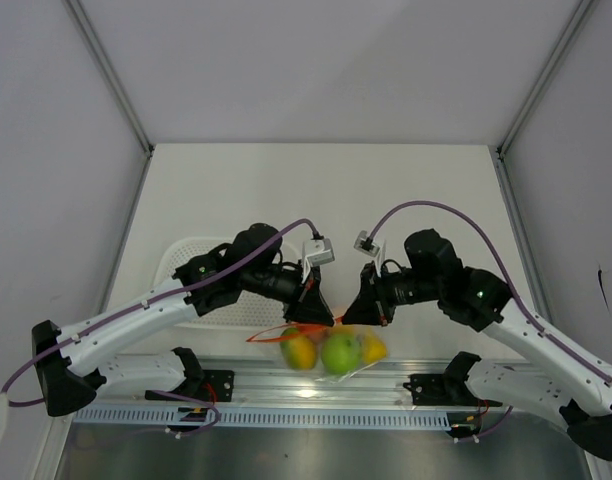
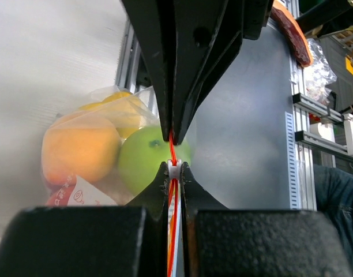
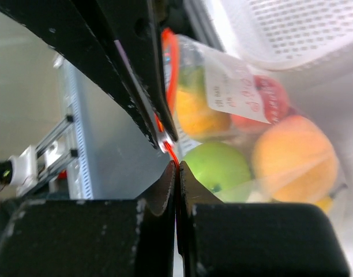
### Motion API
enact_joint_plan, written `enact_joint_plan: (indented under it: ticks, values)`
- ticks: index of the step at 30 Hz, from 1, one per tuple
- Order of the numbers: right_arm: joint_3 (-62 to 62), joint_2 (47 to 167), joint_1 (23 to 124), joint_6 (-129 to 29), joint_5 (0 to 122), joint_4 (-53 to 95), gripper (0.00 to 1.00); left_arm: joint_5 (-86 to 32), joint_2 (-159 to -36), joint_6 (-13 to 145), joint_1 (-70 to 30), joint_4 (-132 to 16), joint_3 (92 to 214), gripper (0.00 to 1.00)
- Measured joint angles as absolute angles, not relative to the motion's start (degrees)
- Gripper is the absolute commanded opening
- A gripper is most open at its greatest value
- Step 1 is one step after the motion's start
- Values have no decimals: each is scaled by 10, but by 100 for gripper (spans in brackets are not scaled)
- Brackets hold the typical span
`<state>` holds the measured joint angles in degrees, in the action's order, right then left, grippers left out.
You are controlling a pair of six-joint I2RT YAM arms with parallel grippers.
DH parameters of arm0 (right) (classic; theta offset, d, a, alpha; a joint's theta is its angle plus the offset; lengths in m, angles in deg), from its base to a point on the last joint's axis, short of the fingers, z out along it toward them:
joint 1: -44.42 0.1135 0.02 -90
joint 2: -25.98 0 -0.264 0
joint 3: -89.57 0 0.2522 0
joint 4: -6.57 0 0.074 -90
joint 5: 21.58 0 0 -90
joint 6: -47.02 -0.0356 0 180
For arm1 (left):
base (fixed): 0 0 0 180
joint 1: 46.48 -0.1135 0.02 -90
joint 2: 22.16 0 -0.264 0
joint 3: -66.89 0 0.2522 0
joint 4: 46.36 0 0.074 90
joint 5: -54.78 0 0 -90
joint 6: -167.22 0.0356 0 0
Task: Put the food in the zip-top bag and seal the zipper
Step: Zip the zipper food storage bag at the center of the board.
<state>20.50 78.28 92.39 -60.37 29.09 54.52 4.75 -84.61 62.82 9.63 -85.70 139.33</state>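
Note:
The zip-top bag (image 1: pixel 331 350) hangs between my two grippers over the table's near edge. It holds the food: a green fruit (image 2: pixel 143 166) (image 3: pixel 220 167), an orange fruit (image 2: pixel 78 151) (image 3: pixel 292 158), a yellow one (image 2: pixel 127 112) and a small red one (image 3: pixel 270 97). The red-orange zipper (image 2: pixel 173 151) (image 3: pixel 172 153) runs from one gripper to the other. My left gripper (image 2: pixel 173 168) (image 1: pixel 317 316) is shut on the zipper, with a white slider piece pinched at its tips. Tip to tip with it, my right gripper (image 3: pixel 176 165) (image 1: pixel 357 313) is shut on the same strip.
A white slotted basket (image 1: pixel 189 268) (image 3: pixel 297 29) lies on the table behind the left arm. A metal rail (image 1: pixel 286 412) with both arm bases runs along the near edge, just below the hanging bag.

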Motion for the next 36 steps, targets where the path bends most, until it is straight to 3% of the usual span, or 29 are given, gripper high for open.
enact_joint_plan:
  ticks: [19, 36]
  values:
    - [221, 609, 916, -675, 631, 664, 0, -2, -799, 628, 86, -873, 1348, 1]
    - [222, 598, 914, -748, 761, 710, 0, -94, -714, 621, 64, -924, 1302, 1]
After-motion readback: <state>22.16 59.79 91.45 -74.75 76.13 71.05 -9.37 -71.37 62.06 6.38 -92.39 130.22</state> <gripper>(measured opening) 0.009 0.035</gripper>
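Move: The zipper's slider is pinched in the left fingertips. The zipper's loose left end trails about 17 cm to the left of that hand, some 3 cm back and slightly lower. The green fruit in the bag hangs some 9 cm below that hand, 4 cm back and 2 cm right; the white basket's middle is about 26 cm left, 17 cm ahead and 16 cm lower. From the right hand, which grips the zipper near its right end, the slider is roughly 4 cm left, level in depth and height. The zipper is drawn through the slider by pulling the hands apart: the right hand keeps its pinch near the right end and carries it some 12 cm right and 6 cm forward, quick at first and then easing, turning nearly 50 degrees clockwise. The left hand, still gripping the slider, starts slower, going about 5 cm left while sinking and finally edging forward, turning some 15 degrees counter-clockwise. ##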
